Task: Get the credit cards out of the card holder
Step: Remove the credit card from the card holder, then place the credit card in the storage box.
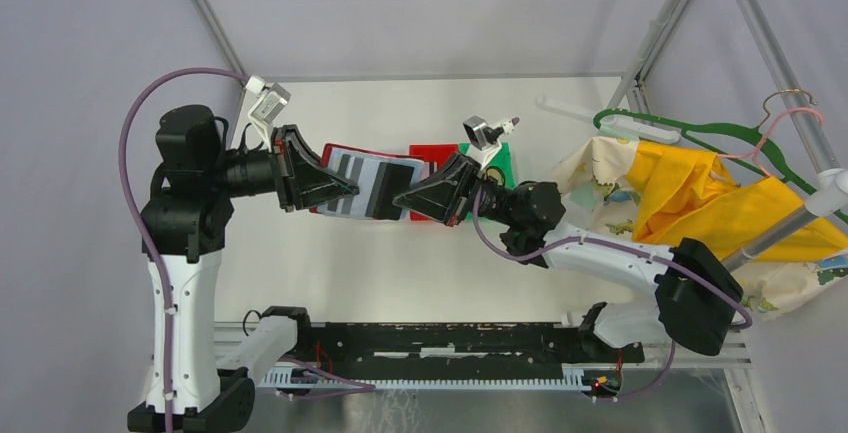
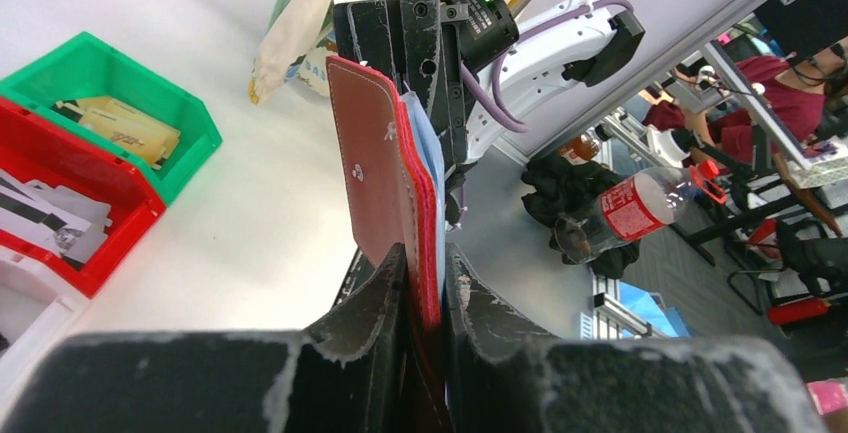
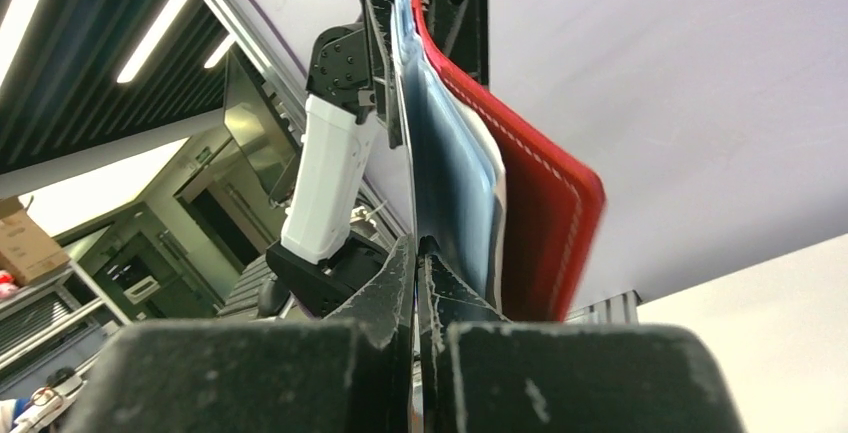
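Observation:
The red card holder (image 1: 365,183) hangs in the air between both arms. Its pale and dark leaves are fanned out, so from above it looks striped. My left gripper (image 1: 350,189) is shut on one end; in the left wrist view the red cover (image 2: 385,168) stands upright between the jaws of the left gripper (image 2: 425,263). My right gripper (image 1: 402,199) meets the opposite end. In the right wrist view the right gripper (image 3: 417,245) has its jaws pressed together on the edge of the outermost thin dark sheet (image 3: 440,153). Whether that sheet is a credit card or a pocket leaf, I cannot tell.
A green bin (image 2: 40,78) holding tan cards (image 2: 125,123) and a red bin (image 2: 120,218) holding striped cards (image 2: 40,213) stand lower down on the table, to the right of the holder. Yellow and patterned cloth (image 1: 690,193) with a green hanger (image 1: 700,133) lies at the right.

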Robot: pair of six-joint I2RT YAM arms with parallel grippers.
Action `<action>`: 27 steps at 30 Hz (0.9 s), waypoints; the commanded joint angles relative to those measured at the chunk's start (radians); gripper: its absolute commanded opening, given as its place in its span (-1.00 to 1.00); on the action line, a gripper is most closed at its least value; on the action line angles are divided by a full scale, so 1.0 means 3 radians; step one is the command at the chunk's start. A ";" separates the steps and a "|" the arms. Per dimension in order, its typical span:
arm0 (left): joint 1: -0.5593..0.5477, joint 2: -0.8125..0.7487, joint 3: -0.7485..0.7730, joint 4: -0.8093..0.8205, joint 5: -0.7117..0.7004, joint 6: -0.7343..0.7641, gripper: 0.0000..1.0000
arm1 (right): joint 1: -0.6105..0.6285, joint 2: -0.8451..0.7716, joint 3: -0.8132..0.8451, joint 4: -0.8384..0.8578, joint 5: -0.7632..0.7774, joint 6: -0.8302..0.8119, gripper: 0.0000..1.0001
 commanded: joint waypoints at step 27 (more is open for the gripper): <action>-0.0011 0.0052 0.0464 -0.0716 -0.0287 0.0916 -0.91 | -0.0827 0.0760 0.0923 -0.3465 0.0271 -0.1693 -1.00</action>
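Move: The dark card still sits in the card holder's pocket, pinched by the right fingers. The red box it goes to lies about 20 cm ahead of the right hand, 6 cm to its right and 38 cm below. The white box stands roughly 10 cm left of the red one, the green box 10 cm right of it, both level with it. From the left hand, holding the card holder, the red box is some 18 cm ahead, 12 cm right and 38 cm below. The dark card, kept pinched in the shut right fingers, is drawn to the right and forward out of the pocket, then taken forward and steeply down towards the red box, curving back left: some 15 cm forward and 20 cm down in all. The upward-slanting fingers tip down about 45 degrees. The left hand keeps its grip on the card holder, easing only about 2 cm forward and down. ##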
